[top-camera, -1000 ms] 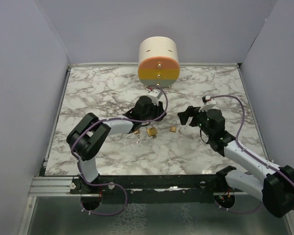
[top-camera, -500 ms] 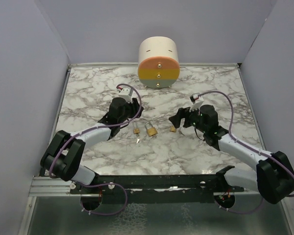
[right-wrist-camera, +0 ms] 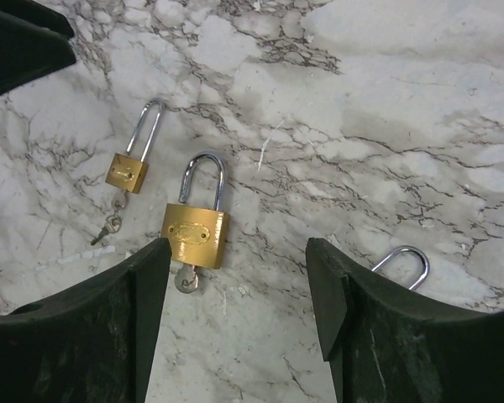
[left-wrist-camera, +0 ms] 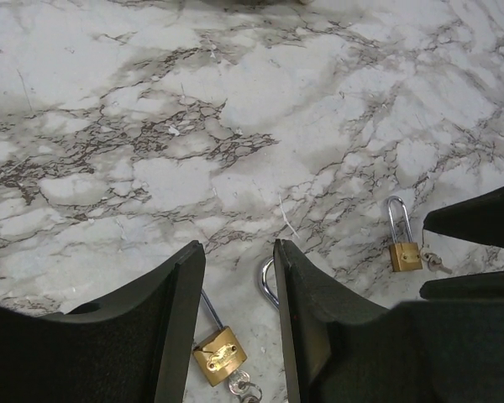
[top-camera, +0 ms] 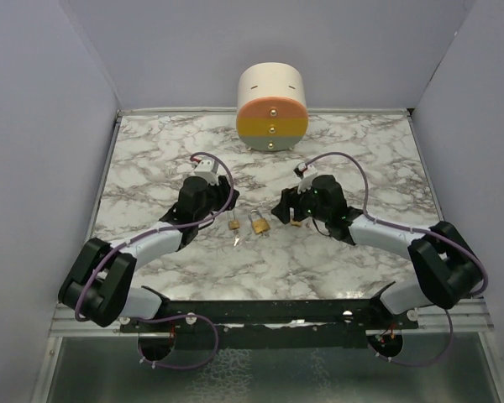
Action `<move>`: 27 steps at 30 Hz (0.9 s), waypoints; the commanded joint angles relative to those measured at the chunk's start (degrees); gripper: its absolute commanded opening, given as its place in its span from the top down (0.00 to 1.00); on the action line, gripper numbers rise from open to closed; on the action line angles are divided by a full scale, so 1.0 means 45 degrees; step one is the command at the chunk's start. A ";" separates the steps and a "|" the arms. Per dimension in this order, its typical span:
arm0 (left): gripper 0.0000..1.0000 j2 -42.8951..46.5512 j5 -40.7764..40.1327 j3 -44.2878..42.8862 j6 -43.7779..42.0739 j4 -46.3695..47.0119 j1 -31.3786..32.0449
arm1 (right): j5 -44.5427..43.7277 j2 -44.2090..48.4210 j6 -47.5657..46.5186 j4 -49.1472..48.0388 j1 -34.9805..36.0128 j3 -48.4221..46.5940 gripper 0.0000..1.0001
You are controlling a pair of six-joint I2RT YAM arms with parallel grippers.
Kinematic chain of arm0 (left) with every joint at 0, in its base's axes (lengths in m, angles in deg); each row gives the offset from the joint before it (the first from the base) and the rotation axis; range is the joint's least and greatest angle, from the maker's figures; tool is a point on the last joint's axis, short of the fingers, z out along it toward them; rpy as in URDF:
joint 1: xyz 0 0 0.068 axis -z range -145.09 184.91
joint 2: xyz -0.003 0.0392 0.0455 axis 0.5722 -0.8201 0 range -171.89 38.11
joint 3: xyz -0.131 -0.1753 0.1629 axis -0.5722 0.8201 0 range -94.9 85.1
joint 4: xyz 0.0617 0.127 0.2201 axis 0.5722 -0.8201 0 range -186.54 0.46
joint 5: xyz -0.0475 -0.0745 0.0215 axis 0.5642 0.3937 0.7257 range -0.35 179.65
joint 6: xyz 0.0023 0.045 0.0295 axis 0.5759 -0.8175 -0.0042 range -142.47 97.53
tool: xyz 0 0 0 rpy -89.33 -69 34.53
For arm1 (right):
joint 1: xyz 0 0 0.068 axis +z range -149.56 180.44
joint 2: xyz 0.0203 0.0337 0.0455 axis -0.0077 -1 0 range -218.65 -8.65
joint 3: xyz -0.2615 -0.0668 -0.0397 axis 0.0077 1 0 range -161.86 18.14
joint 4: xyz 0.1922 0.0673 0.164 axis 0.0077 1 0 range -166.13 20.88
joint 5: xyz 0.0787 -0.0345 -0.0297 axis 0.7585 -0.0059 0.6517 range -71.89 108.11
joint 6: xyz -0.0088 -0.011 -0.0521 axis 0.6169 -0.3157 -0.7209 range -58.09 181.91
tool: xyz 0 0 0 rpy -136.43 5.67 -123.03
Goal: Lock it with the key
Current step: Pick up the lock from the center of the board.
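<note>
Three brass padlocks with open shackles lie mid-table. The small left padlock has a key in it and lies below my left gripper's fingers. The larger middle padlock shows with its key in the right wrist view. The small right padlock also shows in the left wrist view. My left gripper is open and empty over the left padlock. My right gripper is open and empty, between the middle and right padlocks.
A cream cylinder with orange, yellow and teal bands stands at the back centre. Grey walls close in the marble table on three sides. A black rail runs along the near edge.
My left gripper has drawn back to the left, uncovering the padlocks. My right gripper has moved left, close to the middle and right padlocks. Both stay open.
</note>
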 commanded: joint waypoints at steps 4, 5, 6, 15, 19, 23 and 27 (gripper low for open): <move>0.57 0.0749 -0.0277 0.0252 0.0061 0.0150 -0.0273 | 0.1162 -0.1829 0.0016 -0.0583 0.0046 -0.0931 0.35; 0.57 0.0769 -0.0295 0.0300 0.0081 0.0150 -0.0295 | 0.1296 -0.1958 0.0036 -0.0632 0.0058 -0.0968 0.35; 0.57 0.0779 -0.0305 0.0347 0.0095 0.0146 -0.0320 | 0.1399 -0.2077 0.0033 -0.0672 0.0077 -0.1014 0.35; 0.57 0.0967 -0.0328 0.0617 0.0239 0.0150 -0.0442 | 0.1851 -0.3257 -0.0022 -0.0694 0.0386 -0.1240 0.39; 0.57 0.1079 -0.0390 0.0648 0.0246 0.0150 -0.0463 | 0.1855 -0.3501 -0.0074 -0.0660 0.0644 -0.1296 0.39; 0.57 0.1180 -0.0430 0.0696 0.0272 0.0150 -0.0465 | 0.1755 -0.3611 -0.0045 -0.0660 0.0890 -0.1143 0.39; 0.57 0.1227 -0.0407 0.0716 0.0297 0.0160 -0.0483 | 0.1619 -0.3928 0.0009 -0.0708 0.1103 -0.1069 0.41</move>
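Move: Below the right hand by some 9 cm, and about 6 cm to its left and 1 cm nearer the base, lies the large lock, its open shackle pointing outward. The small left lock lies about 7 cm farther left, level with the large lock; the small right lock is roughly 5 cm right of the right hand and 1 cm ahead. From the left hand the large lock is about 5 cm right, 2 cm back and 12 cm down. Sinking first, steeply, the right hand comes down about 6.5 cm over the marble towards the large lock, while working some 4 cm left and, later, 2.5 cm back. The wrist tips its fingers farther down and turns counter-clockwise, each roughly 10 degrees; the fingers stay open, coming close above the lock without visible contact. The left hand edges slightly left, clear of it. ##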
